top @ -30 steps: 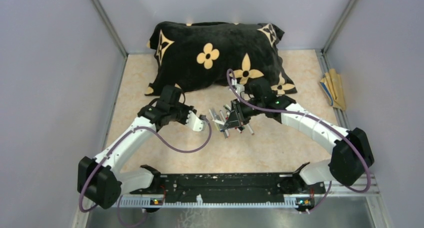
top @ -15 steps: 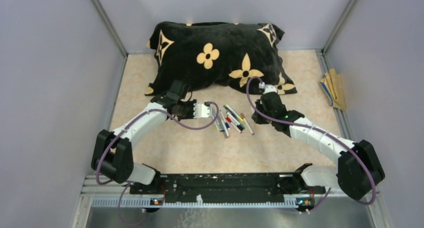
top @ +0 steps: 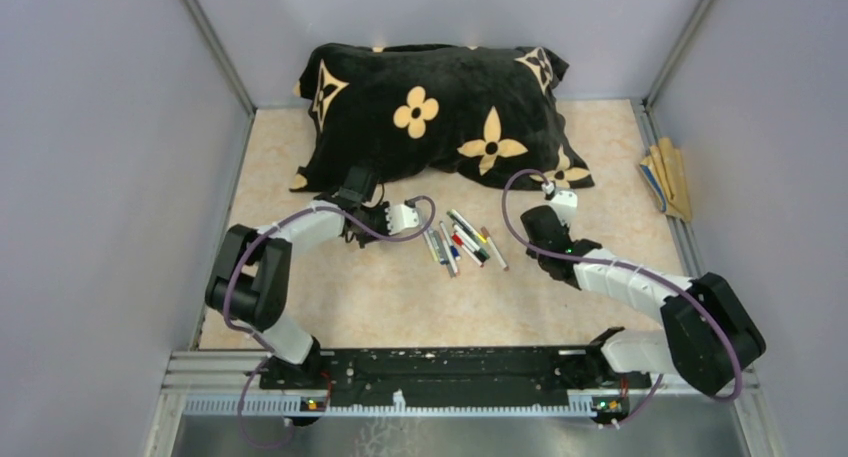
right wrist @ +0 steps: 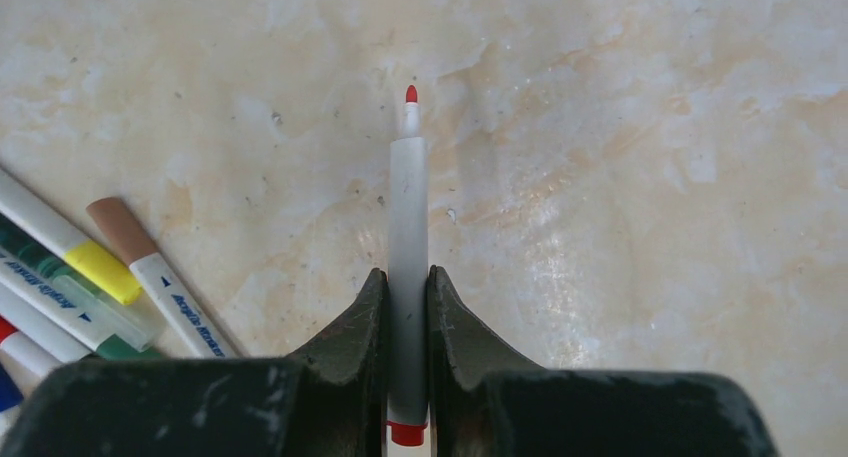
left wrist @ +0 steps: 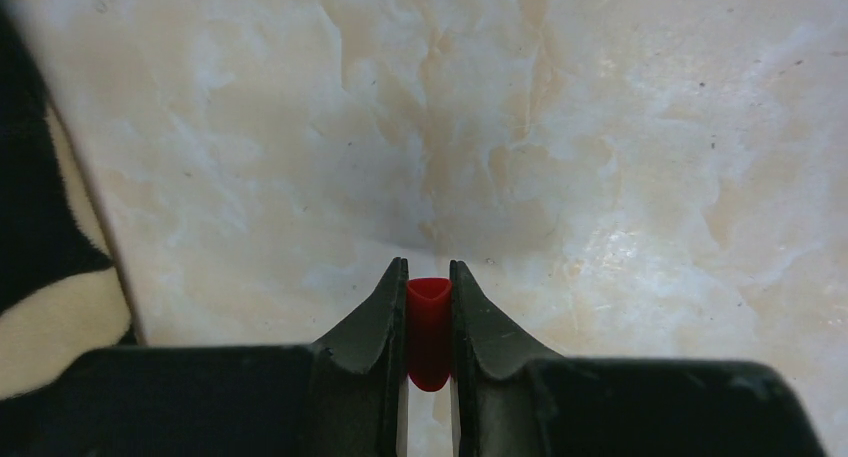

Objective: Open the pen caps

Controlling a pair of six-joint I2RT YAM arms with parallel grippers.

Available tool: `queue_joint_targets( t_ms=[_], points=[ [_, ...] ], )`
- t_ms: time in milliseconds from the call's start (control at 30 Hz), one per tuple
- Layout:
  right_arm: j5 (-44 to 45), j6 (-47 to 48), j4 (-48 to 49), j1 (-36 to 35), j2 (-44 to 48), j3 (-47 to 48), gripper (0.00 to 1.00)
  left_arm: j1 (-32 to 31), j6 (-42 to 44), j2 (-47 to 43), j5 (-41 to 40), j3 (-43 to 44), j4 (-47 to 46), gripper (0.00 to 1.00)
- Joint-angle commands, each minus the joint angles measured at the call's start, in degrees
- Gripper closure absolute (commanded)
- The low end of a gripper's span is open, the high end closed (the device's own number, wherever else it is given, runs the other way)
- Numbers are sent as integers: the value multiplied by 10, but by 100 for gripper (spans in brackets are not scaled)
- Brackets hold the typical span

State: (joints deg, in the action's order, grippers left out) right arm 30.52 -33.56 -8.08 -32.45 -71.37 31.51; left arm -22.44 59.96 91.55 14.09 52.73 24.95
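A red pen cap (left wrist: 429, 327) sits pinched between the fingers of my left gripper (left wrist: 428, 267), which is shut on it just above the tabletop. My right gripper (right wrist: 406, 272) is shut on a grey-barrelled pen (right wrist: 407, 207) whose red tip (right wrist: 411, 94) is bare. Seen from above, the left gripper (top: 408, 217) is just left of the pile of pens (top: 462, 245), and the right gripper (top: 556, 205) is to the right of it. Capped pens lie at the left of the right wrist view, one with a yellow cap (right wrist: 95, 267), one with a brown cap (right wrist: 118, 227).
A black pillow with tan flowers (top: 440, 107) lies across the back of the table, close behind both grippers. A folded tan cloth rests against the right wall. Grey walls close in the left and right sides.
Both grippers have drawn apart from the pen pile: the right one swung right with the pen, the left one pulled back a little with the red cap. Both elbows folded in.
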Motion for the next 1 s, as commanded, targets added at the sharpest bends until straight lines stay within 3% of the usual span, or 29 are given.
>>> queue_joint_targets(
  t_ms=[0,133,233,333,500,600,667,833,867,900,967],
  points=[
    [36,-24,15,2,-28,-1,98,6,-4,29,-10,-22,-40,96],
    [33,-32,11,3,-47,-8,96,8,0,39,-10,-38,-57,92],
    [29,-39,1,5,-47,-1,82,10,-3,45,-3,-39,-56,88],
    [21,-43,-22,8,-60,19,79,9,-3,47,5,-37,-50,81],
    [11,-45,-41,9,-60,23,67,10,-8,35,27,-24,-25,50],
    [8,-46,-43,11,-43,17,67,9,-9,20,41,-14,-6,45],
    [5,-43,-44,15,-31,16,67,11,-12,12,49,-1,11,32],
    [-8,6,-57,15,-8,53,65,15,-28,-7,76,48,59,30],
    [-17,21,-58,15,-1,62,63,18,-30,-12,85,63,73,13],
    [-31,37,-54,15,7,71,61,22,-33,-16,93,78,86,8],
    [-77,68,-36,15,23,84,53,30,-43,-23,109,112,116,6]
  ],
)
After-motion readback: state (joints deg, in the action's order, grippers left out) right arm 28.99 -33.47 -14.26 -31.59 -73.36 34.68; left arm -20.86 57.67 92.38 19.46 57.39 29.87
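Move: The left hand still grips the red cap at its pads, about 3 cm above bare table; the nearest white pen lies some 10 cm to its right and 2 cm back. The right hand still holds the uncapped red pen, its middle about 2 cm ahead of the pads; the brown-capped pen lies about 9 cm to the left, level with the hand and 4 cm lower, the yellow-capped pen some 14 cm left and 3 cm ahead. Both hands sink tablewards, right about 3 cm, left 1.5, open to release pen and cap, then rise. ##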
